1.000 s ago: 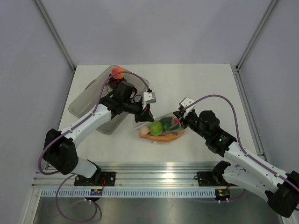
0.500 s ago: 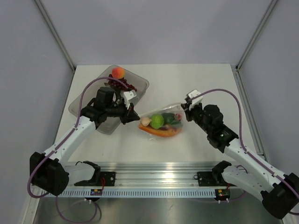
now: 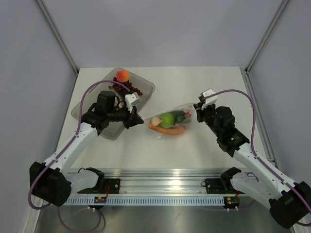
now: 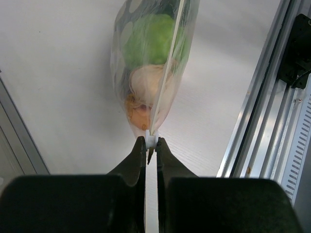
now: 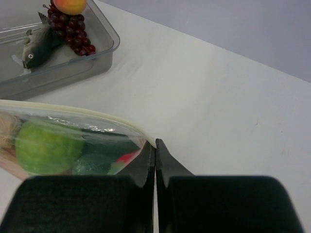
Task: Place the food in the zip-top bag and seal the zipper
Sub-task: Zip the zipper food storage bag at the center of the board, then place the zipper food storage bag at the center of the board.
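The zip-top bag [image 3: 171, 123] hangs stretched between both grippers, a little above the table. Inside it I see food: a light-green lime [image 3: 167, 119], a dark-green cucumber [image 5: 97, 162], a red chili [image 5: 127, 157] and an orange carrot [image 4: 138, 110]. My left gripper [image 4: 151, 141] is shut on a small white tab at the left end of the zipper [image 4: 168, 73]. My right gripper [image 5: 155, 144] is shut on the bag's right corner. More food, a peach [image 3: 123, 75] and dark-red grapes [image 3: 132, 88], lies in the tray.
The clear grey tray [image 3: 148, 86] stands at the back left, just behind my left arm; a dark fish-shaped toy [image 5: 41, 46] lies in it too. An aluminium rail [image 4: 262, 97] runs along the table's near edge.
My left gripper has drawn leftward along the bag's top edge to its left end. The right gripper has drifted right and back, and the bag now stretches taut between them.
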Motion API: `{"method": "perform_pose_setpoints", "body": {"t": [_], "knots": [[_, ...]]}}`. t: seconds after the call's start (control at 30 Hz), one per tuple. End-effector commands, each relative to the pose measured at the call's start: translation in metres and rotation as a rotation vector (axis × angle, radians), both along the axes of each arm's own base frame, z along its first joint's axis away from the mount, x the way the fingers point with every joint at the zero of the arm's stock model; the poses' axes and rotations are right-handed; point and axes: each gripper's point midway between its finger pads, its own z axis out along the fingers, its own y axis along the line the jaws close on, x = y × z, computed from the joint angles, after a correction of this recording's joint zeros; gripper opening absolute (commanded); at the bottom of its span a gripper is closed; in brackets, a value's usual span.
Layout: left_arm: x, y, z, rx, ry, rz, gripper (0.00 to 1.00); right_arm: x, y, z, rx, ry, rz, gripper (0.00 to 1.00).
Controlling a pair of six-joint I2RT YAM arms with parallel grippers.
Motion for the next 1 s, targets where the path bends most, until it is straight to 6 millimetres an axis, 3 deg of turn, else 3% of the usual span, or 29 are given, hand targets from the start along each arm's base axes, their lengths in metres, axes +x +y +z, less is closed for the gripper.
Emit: {"method": "perform_pose_setpoints", "body": {"t": [0.0, 0.27, 0.4, 0.5, 0.53, 0.6, 0.63, 0.67, 0.73, 0.8, 0.83, 0.87, 0.9, 0.93, 0.97], "knots": [[0.011, 0.009, 0.009, 0.006, -0.047, 0.049, 0.00, 0.013, -0.031, 0.055, 0.072, -0.142, -0.159, 0.00], [0.013, 0.004, 0.009, -0.009, -0.014, 0.035, 0.00, 0.013, -0.036, 0.056, 0.095, -0.139, -0.190, 0.00], [0.017, -0.004, 0.019, -0.055, -0.006, 0.030, 0.00, 0.011, -0.039, 0.060, 0.111, -0.148, -0.198, 0.00], [0.024, -0.028, 0.036, -0.159, 0.011, -0.002, 0.00, 0.011, -0.039, 0.064, 0.130, -0.154, -0.206, 0.00], [0.034, -0.037, 0.039, -0.149, -0.006, 0.006, 0.00, 0.014, -0.040, 0.063, 0.125, -0.144, -0.214, 0.00], [0.036, -0.057, 0.047, -0.129, -0.047, -0.034, 0.00, 0.018, -0.044, 0.065, 0.119, -0.119, -0.250, 0.00], [0.044, -0.064, 0.039, -0.113, -0.028, -0.037, 0.00, 0.024, -0.043, 0.060, 0.100, -0.101, -0.255, 0.00], [0.053, -0.072, 0.058, -0.136, -0.065, -0.045, 0.00, 0.027, -0.044, 0.059, 0.068, -0.104, -0.259, 0.00], [0.070, -0.081, 0.068, -0.154, -0.092, -0.048, 0.00, 0.038, -0.054, 0.067, 0.053, -0.151, -0.308, 0.00], [0.095, -0.094, 0.085, -0.169, -0.117, -0.048, 0.00, 0.050, -0.069, 0.083, 0.035, -0.205, -0.362, 0.00], [0.102, -0.099, 0.092, -0.180, -0.130, -0.057, 0.00, 0.060, -0.086, 0.083, 0.018, -0.202, -0.414, 0.00], [0.115, -0.107, 0.082, -0.172, -0.104, -0.061, 0.00, 0.066, -0.094, 0.087, 0.016, -0.208, -0.434, 0.00], [0.127, -0.113, 0.114, -0.206, -0.171, -0.064, 0.00, 0.071, -0.100, 0.102, 0.029, -0.236, -0.442, 0.00], [0.136, -0.117, 0.116, -0.207, -0.174, -0.059, 0.00, 0.080, -0.116, 0.101, 0.019, -0.232, -0.480, 0.00], [0.144, -0.122, 0.124, -0.218, -0.187, -0.058, 0.00, 0.084, -0.119, 0.105, 0.016, -0.242, -0.480, 0.00]]}}
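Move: The food-filled bag hangs between the two hands. Its middle is about 12 cm to the right of the left hand's grip on the white slider, 4 cm ahead and 8 cm below. From the right hand, which holds the far zipper corner, it is some 11 cm to the left, 3 cm back and 10 cm below. The grey tray lies roughly 14 cm ahead and 14 cm left of the left hand, 9 cm lower; its grapes are about 24 cm ahead and 9 cm left of that hand, 9 cm down. Forward, right and upward go both hands together after a near-still start, carrying the bag away from the tray over open board. The left, still pinching the slider, heads right first, then swings forward, about 12 cm forward and 11 cm right, rising clearly; the right keeps its corner, goes some 10 cm right and less far forward, rises a little and turns about 25 degrees clockwise. ##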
